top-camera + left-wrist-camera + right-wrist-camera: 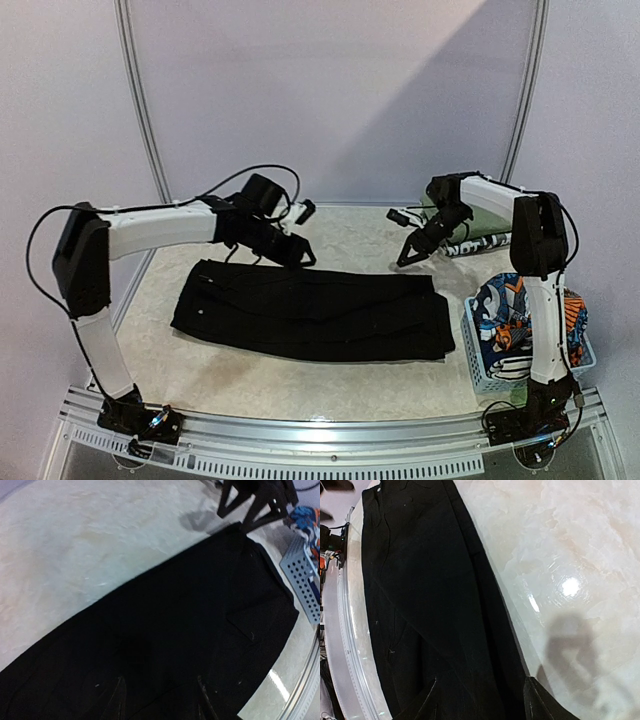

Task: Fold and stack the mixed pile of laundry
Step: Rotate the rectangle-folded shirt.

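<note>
A large plain black garment [310,315] lies flat across the table as a long folded band. It fills about half of the left wrist view [175,630] and the left half of the right wrist view [430,605]. My left gripper [305,258] hovers over the middle of its far edge, fingers apart, nothing between them [162,700]. My right gripper [408,258] hangs at the far right corner, also open [480,702], with one finger over the cloth and one over bare table. The orange-blue-white cartoon-print garment [505,310] sits in the basket.
The pale blue lattice basket [478,362] stands at the right front beside the right arm's base, and shows in the left wrist view [305,575]. A folded black-and-white printed piece [470,243] lies at the back right. A metal rail [330,440] runs along the table's near edge.
</note>
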Controlling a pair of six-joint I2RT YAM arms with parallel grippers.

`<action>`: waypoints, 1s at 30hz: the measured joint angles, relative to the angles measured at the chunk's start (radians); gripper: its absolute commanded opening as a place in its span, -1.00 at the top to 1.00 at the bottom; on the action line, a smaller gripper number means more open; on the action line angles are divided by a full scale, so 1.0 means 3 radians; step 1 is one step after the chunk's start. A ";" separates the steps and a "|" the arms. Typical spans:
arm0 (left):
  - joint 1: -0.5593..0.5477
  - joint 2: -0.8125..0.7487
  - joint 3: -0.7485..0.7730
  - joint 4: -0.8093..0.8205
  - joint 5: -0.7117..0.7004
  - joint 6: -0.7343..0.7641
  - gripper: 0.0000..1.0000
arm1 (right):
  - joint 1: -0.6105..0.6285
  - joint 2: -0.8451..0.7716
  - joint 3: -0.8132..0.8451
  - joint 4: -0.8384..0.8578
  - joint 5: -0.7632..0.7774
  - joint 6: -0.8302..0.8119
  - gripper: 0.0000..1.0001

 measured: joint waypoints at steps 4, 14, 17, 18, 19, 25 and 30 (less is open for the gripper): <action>-0.0209 0.0516 0.0268 -0.0053 0.0238 0.0189 0.06 | 0.0000 0.0134 0.0010 -0.0043 -0.0028 0.0013 -0.13; -0.0364 0.1123 0.0762 -0.0245 0.0660 0.0328 0.06 | 0.0000 0.0249 0.0009 -0.0155 -0.0053 0.0020 0.15; -0.0371 0.1148 0.0762 -0.0314 0.0722 0.0336 0.06 | 0.0000 0.0249 0.0009 -0.0200 -0.0070 0.0010 0.28; -0.0374 0.1150 0.0762 -0.0333 0.0735 0.0342 0.06 | 0.0000 0.0249 0.0009 -0.0214 -0.0080 0.0010 0.33; -0.0378 0.1150 0.0762 -0.0351 0.0750 0.0350 0.06 | 0.0000 0.0249 0.0009 -0.0223 -0.0090 0.0000 0.38; -0.0395 0.1150 0.0757 -0.0469 0.0879 0.0423 0.02 | 0.0001 0.0249 0.0009 -0.0285 -0.0140 -0.0001 0.33; -0.0465 0.1170 0.0758 -0.0563 0.0814 0.0493 0.17 | 0.0000 0.0249 0.0009 -0.0304 -0.0140 0.0011 0.54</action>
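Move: Below and behind the left hand lies the rectangle-folded shirt, its middle about 9 cm back, 5 cm to the right and 11 cm down; from the right hand that middle is some 13 cm back, 21 cm left. The right hand hangs over the shirt's far edge near its right end, that edge about 2 cm back and 4 cm below. The green folded pile stands roughly 12 cm farther out and 17 cm right of this hand, the laundry basket 17 cm back and 24 cm right. Swooping down about 9 cm and 8 cm to the right over the shirt, the left hand then eases back some 4 cm towards the near side, turning clockwise and tipping its still half-open fingers nearer to vertical. The right hand sinks about 3 cm onto the far edge near the shirt's right end, draws back 2 cm and partly closes its fingers there; whether either hand grips cloth can't be seen. ##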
